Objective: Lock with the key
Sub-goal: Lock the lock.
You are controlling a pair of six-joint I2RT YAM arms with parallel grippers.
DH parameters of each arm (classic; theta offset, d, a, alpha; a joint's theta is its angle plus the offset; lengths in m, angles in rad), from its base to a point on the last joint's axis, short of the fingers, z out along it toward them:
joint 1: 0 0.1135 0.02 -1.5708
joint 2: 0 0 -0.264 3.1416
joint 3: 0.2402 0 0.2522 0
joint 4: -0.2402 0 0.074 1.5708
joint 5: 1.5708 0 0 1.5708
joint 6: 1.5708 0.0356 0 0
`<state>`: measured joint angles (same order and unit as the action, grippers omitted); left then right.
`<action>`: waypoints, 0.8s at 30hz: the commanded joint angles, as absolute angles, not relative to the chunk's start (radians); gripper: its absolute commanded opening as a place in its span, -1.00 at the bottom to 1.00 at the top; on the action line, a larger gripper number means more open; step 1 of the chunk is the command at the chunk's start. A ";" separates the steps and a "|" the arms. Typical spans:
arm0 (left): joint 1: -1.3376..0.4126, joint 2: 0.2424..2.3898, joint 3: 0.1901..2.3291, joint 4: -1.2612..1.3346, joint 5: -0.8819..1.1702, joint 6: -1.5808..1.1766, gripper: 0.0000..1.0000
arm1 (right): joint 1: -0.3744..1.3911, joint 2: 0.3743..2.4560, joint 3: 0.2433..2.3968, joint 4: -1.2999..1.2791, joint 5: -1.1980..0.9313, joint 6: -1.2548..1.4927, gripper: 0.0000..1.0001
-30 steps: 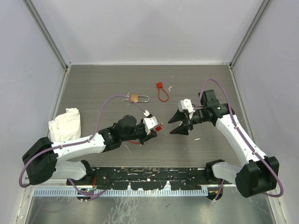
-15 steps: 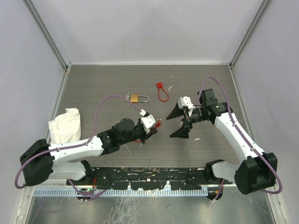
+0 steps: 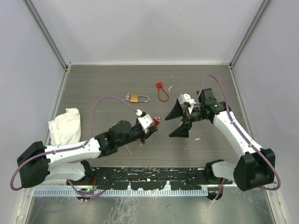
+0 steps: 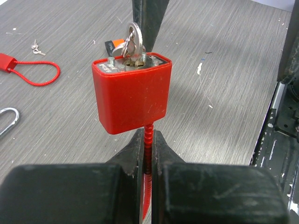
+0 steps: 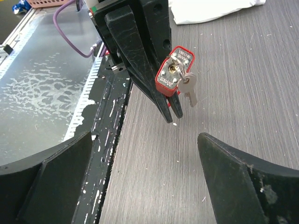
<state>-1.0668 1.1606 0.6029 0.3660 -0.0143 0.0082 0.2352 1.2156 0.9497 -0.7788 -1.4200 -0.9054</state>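
Note:
A red padlock (image 4: 132, 93) with a ribbed red cable (image 4: 148, 140) stands above the table, and my left gripper (image 4: 148, 136) is shut on that cable just under the body. The key (image 4: 132, 39) sticks in the keyhole on the lock's top face, with a ring and a second key (image 5: 188, 91) hanging from it. In the top view the red padlock (image 3: 157, 122) faces my right gripper (image 3: 176, 122), which is wide open and a short way to its right, touching nothing. From the right wrist the red padlock (image 5: 174, 74) shows ahead of the open right gripper (image 5: 145, 137).
A brass padlock (image 3: 135, 98), another red cable lock (image 3: 161, 91) and a tiny loose bunch of keys (image 3: 171, 87) lie further back on the table. A white cloth (image 3: 65, 123) lies at the left. The black rail (image 3: 149, 175) runs along the near edge.
My right gripper has opened wide. The left arm has shifted the padlock a little further up the table, still gripping its cable.

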 commanded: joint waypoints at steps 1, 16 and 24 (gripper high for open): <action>-1.072 1.125 0.606 0.482 -0.052 -0.003 -1.00 | 0.231 1.211 0.953 -0.751 -1.437 -0.886 0.99; -1.089 1.135 0.609 0.540 -0.187 -0.014 -1.00 | 0.284 1.193 0.895 -0.472 -1.251 -0.581 0.70; -1.105 1.178 0.643 0.569 -0.237 -0.013 -1.00 | 0.318 1.189 0.820 -0.232 -1.209 -0.295 0.41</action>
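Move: Just above its fingers the left hand holds the red lock by its cable, with the keys in it, about 2 cm ahead, 2 cm to the right and 3 cm up. From the right hand, empty and wide open, that lock is some 5 cm left, 3 cm ahead and about 1 cm lower. Down on the table, about 20 cm below the right hand, lie the padlock, 14 cm ahead and 14 cm left, and the second red lock, 18 cm ahead and 2 cm left. Sinking about 3 cm while reaching some 2 cm forward and a little left, the empty right hand drops below the red lock's body, its fingers tipping down and swinging slightly clockwise as they close by roughly a quarter, still well apart. The left hand keeps its pinch on the cable and lifts the lock about 2 cm up and forward, turning it some 10 degrees counter-clockwise. ##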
